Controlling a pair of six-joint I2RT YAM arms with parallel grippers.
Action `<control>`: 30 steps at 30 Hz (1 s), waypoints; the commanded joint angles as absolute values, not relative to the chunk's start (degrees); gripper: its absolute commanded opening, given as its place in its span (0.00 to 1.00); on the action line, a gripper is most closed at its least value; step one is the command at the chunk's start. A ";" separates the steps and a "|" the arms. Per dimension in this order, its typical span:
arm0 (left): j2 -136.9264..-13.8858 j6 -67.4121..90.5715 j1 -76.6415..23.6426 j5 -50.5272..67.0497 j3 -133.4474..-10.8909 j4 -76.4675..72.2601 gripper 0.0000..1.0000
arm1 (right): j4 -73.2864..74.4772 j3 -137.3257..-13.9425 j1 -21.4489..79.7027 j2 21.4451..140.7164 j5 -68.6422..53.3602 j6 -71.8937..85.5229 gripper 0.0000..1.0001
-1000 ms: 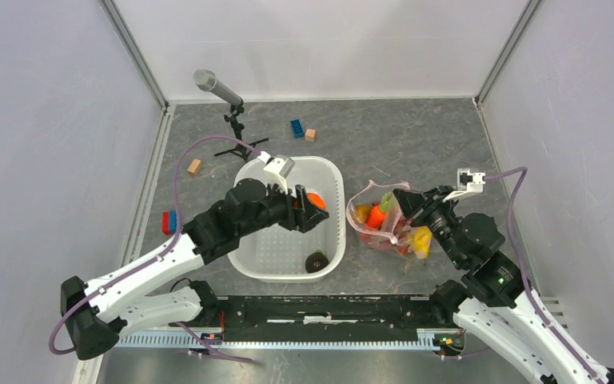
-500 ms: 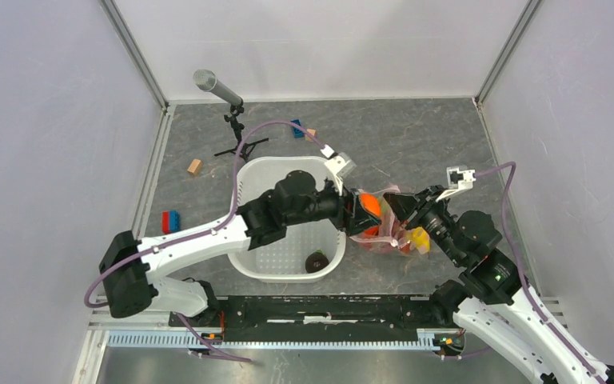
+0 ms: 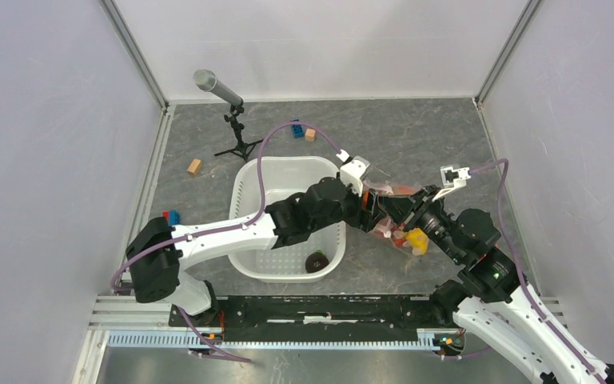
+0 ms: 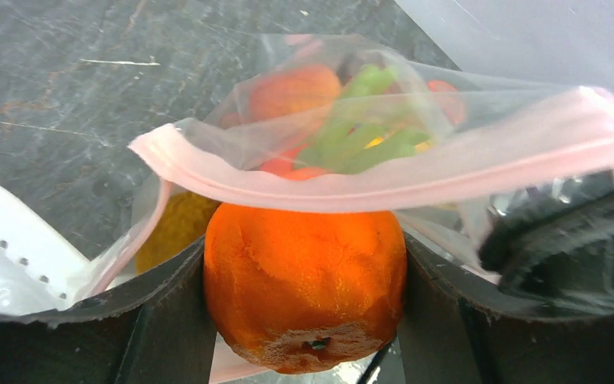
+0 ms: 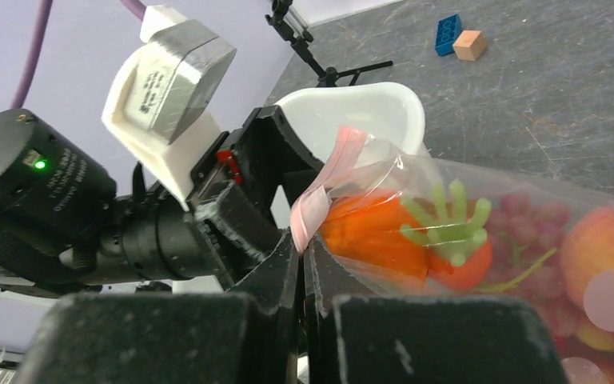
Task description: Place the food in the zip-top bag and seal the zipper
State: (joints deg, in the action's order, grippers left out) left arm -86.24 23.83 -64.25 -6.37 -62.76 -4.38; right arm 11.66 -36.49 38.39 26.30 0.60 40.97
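My left gripper is shut on an orange, which sits right at the open mouth of the zip-top bag, under its pink zipper. My right gripper is shut on the zipper edge and holds the mouth up. Inside the bag I see an orange carrot with a green top, purple grapes and a yellow fruit. From above, both grippers meet at the bag, right of the basin.
The white basin holds a dark round item. A microphone stand stands at the back left. Blue and wooden blocks lie behind the basin, another wooden block and a red-blue one to its left.
My left arm has swung right from over the basin to the bag's mouth, carrying the orange. The right gripper has kept its hold on the bag's edge.
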 commanded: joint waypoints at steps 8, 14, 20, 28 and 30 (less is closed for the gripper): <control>-90.30 20.89 -63.97 -5.53 -69.53 -14.81 0.55 | 4.12 -42.64 38.75 22.73 -5.24 45.67 0.03; -92.26 20.57 -63.90 20.31 -69.96 -24.13 0.57 | 2.74 -40.08 38.76 19.52 -0.37 47.42 0.03; -92.78 23.68 -63.83 29.18 -65.93 -37.87 0.58 | 3.07 -38.94 38.76 18.33 1.44 49.30 0.03; -88.08 20.91 -63.37 25.50 -62.87 -42.37 0.64 | 1.09 -37.09 38.76 20.94 -2.64 49.83 0.03; -87.80 20.16 -63.28 28.44 -62.91 -42.66 0.65 | -1.30 -36.70 38.75 22.83 -4.87 49.90 0.03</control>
State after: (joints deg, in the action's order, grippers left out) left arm -91.68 22.15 -62.30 21.85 -62.35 -33.34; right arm 6.79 -37.54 38.04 19.18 2.04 48.23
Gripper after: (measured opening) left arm 0.736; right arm 0.032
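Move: The tangerine is already in the left fingers; the mouth of the zip-top bag lies about 4 cm to that hand's right and 3 cm ahead, nearly level. The yellow food low in the bag is some 10 cm right, 7 cm back and 12 cm below; the avocado in the bin is about 13 cm left, 12 cm back and 14 cm down. From the right fingers, pinching the bag's rim, the mouth is about 4 cm ahead, 1 cm left and 4 cm lower. The tangerine, still gripped, is worked into the bag's mouth: after a small nudge forward the left hand carries it right and up, about 6 cm each, and back some 4, turning clockwise by roughly 25 degrees as its fingertips lift towards level. The right hand keeps its pinch on the rim and raises it about 6 cm, easing slightly back and right and rolling its left side up. ##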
